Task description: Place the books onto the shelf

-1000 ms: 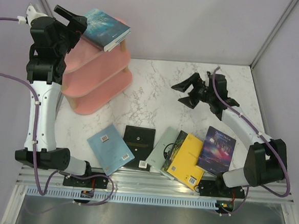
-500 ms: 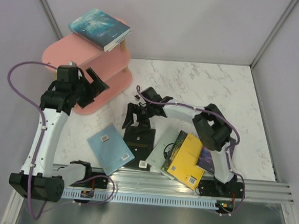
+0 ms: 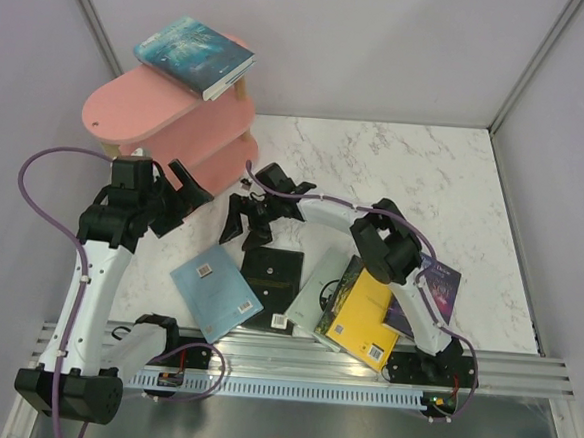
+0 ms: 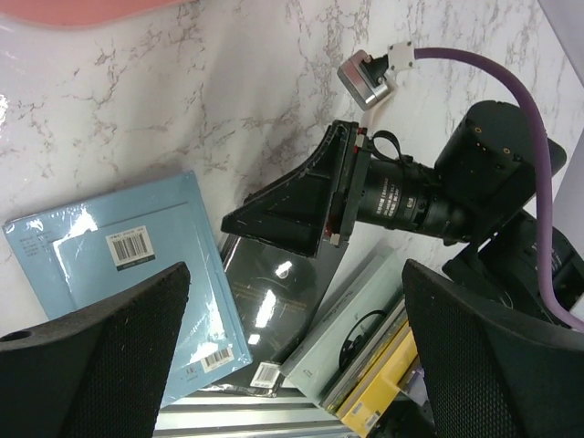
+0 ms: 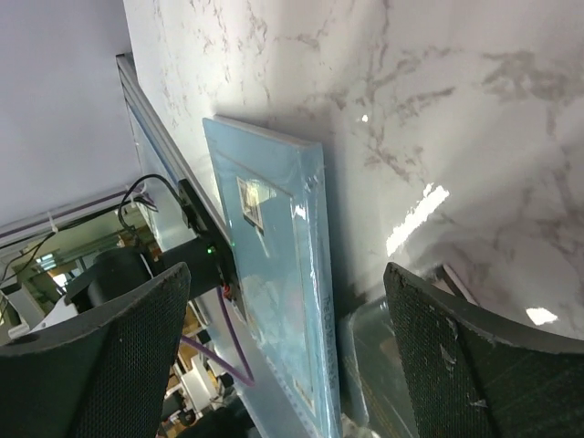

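One teal starry book (image 3: 193, 57) lies on the top board of the pink shelf (image 3: 139, 113). The other books lie flat along the near edge: pale blue (image 3: 217, 291), black (image 3: 273, 275), grey-green (image 3: 315, 293), yellow (image 3: 366, 311) and purple (image 3: 430, 287). My left gripper (image 3: 180, 197) hangs open beside the shelf's lower boards, holding nothing. In the left wrist view, the left gripper (image 4: 292, 274) looks down on the pale blue book (image 4: 128, 274) and the black book (image 4: 265, 310). My right gripper (image 3: 245, 225) stands open just behind the black book. Between the jaws of the right gripper (image 5: 285, 274) shows the pale blue book (image 5: 274, 274), untouched.
The right gripper (image 4: 301, 205) and its purple cable (image 4: 511, 82) cross the left wrist view, close to my left fingers. Grey walls enclose the marble table (image 3: 376, 165) on three sides. An aluminium rail (image 3: 302, 355) runs along the near edge.
The left arm came down from the shelf's top to beside its lower boards. The right arm swung left across the table to the black book. The books have not moved.
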You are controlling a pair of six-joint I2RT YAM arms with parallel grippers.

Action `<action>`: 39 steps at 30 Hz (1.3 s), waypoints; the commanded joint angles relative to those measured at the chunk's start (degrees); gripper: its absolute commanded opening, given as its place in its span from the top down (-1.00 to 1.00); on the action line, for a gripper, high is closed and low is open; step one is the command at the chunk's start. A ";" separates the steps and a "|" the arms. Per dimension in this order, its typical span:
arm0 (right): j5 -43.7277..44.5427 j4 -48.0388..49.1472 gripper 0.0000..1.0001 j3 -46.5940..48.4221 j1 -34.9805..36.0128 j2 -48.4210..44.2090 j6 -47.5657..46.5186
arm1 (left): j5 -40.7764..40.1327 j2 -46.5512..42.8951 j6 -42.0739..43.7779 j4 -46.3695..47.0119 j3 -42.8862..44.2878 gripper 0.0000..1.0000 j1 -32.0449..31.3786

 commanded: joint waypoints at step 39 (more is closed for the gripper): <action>-5.85 34.16 1.00 -31.95 -4.86 -16.43 16.82 | 0.77 -8.22 7.17 0.04 1.82 -1.00 0.19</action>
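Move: The light blue book I'm going for has its middle about 13 cm back and 5 cm to the left of my right hand, some 5 cm below it. The black book lies about 12 cm back and 7 cm to the right of that hand, and the grey-green book about 12 cm back and 18 cm to the right, both as low. From my left hand, the light blue book is roughly 12 cm back, 7 cm right and 23 cm down. I bring my open right hand left and down over the light blue book's near-right side, then sweep it back towards me and lower, about 10 cm back in all, shutting my fingers on the spine edge. Keeping that pinch, I lift it some 3 cm while drawing right and then forward. My open left hand eases back and up about 3 cm. ##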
